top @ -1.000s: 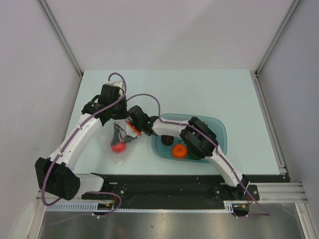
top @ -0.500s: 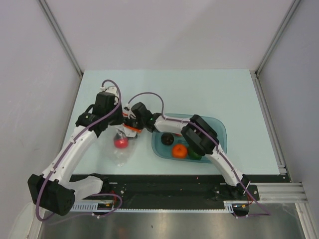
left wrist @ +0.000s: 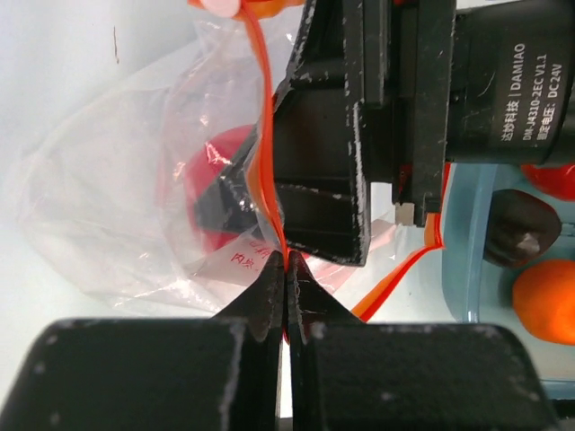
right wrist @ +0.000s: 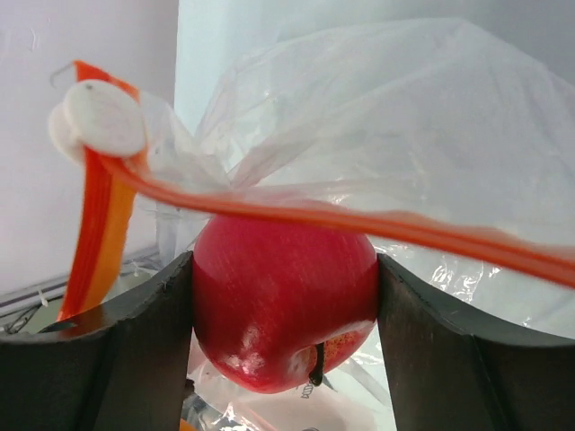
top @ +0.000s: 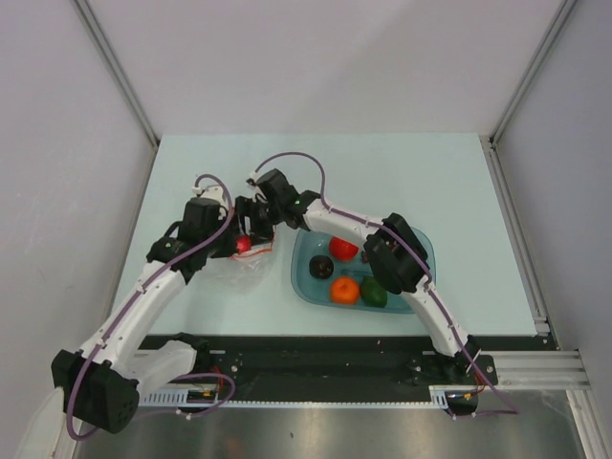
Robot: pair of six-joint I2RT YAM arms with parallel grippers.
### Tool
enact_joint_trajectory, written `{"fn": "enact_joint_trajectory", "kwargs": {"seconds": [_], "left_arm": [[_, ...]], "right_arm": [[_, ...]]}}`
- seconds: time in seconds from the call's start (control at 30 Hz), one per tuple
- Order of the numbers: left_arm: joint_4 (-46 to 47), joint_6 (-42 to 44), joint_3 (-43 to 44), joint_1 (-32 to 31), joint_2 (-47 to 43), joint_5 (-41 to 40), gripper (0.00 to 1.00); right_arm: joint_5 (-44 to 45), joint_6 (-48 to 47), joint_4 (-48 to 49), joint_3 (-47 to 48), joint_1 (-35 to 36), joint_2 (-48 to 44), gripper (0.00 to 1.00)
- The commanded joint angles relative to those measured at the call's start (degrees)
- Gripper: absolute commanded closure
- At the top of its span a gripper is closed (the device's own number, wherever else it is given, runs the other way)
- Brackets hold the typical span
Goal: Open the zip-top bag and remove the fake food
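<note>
The zip-top bag (top: 241, 268) is clear crinkly plastic with an orange-red zip strip (left wrist: 266, 135) and lies left of the tub. My left gripper (left wrist: 286, 262) is shut on that strip at the bag's mouth. My right gripper (right wrist: 285, 305) reaches into the mouth from the right. Its two fingers press both sides of a red apple (right wrist: 283, 301), a piece of the fake food, also seen red (top: 243, 245) from above. The strip (right wrist: 377, 224) and its white slider (right wrist: 99, 118) cross just above the apple. More fake food lies in the tub: a red fruit (top: 342, 249), a dark one (top: 322, 268), an orange (top: 345, 289) and a green one (top: 374, 293).
The teal translucent tub (top: 421, 251) stands right of the bag, under my right arm. The pale table (top: 382, 172) ends at grey walls at the back and sides, with a black rail (top: 316, 359) along the near edge.
The bag and red apple have moved away from the near edge. My right gripper has gone into the bag's mouth and closed on the apple. The left arm shifted with the strip.
</note>
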Motion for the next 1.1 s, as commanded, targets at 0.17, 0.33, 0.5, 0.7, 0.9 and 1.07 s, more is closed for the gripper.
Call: {"fn": "enact_joint_trajectory", "kwargs": {"seconds": [0.17, 0.33, 0.5, 0.7, 0.9, 1.07], "left_arm": [[1.5, 0.0, 2.8, 0.0, 2.1, -4.1, 1.00], [0.9, 2.0, 2.9, 0.5, 2.2, -7.8, 1.00], [1.7, 4.5, 3.5, 1.3, 2.5, -8.3, 1.00], [5.1, 5.9, 1.7, 1.5, 0.7, -1.8, 1.00], [7.9, 2.7, -0.6, 1.4, -0.3, 4.6, 1.00], [10.0, 0.7, -0.1, 1.4, 1.8, 8.3, 1.00]], "right_arm": [[4.0, -2.6, -12.3, 4.8, -0.6, -6.3, 0.98], [1.2, -2.6, -24.0, 12.1, -2.1, -5.9, 1.00], [-3.9, -2.8, -19.5, 10.4, -2.8, -7.6, 1.00], [-6.4, 5.8, -6.7, 4.2, -5.1, -9.3, 1.00], [0.5, 15.8, -11.7, 11.8, -5.0, -5.2, 1.00], [0.2, 24.9, -4.2, 12.5, -3.5, -3.0, 1.00]]}}
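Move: The right hand already grips the red fruit in the bag's mouth. The teal tray, its destination, is about 32 cm to the right, 2 cm back and 8 cm down. In it the dark fruit lies some 20 cm right and 2 back, the other red fruit 26 right and 3 ahead, the orange 26 right and 8 back, all about as low. From the left hand pinching the zip strip, the held fruit is roughly 5 cm ahead and 5 below. Keeping its grip on the red fruit, the right hand first slides about 4 cm right, then lifts it steeply, ending about 9 cm higher and, late on, 4 cm farther forward with a slight clockwise turn. The left keeps the orange zip strip pinched, swaying some 2 cm left and back again while easing about 2.5 cm forward and slightly up. ##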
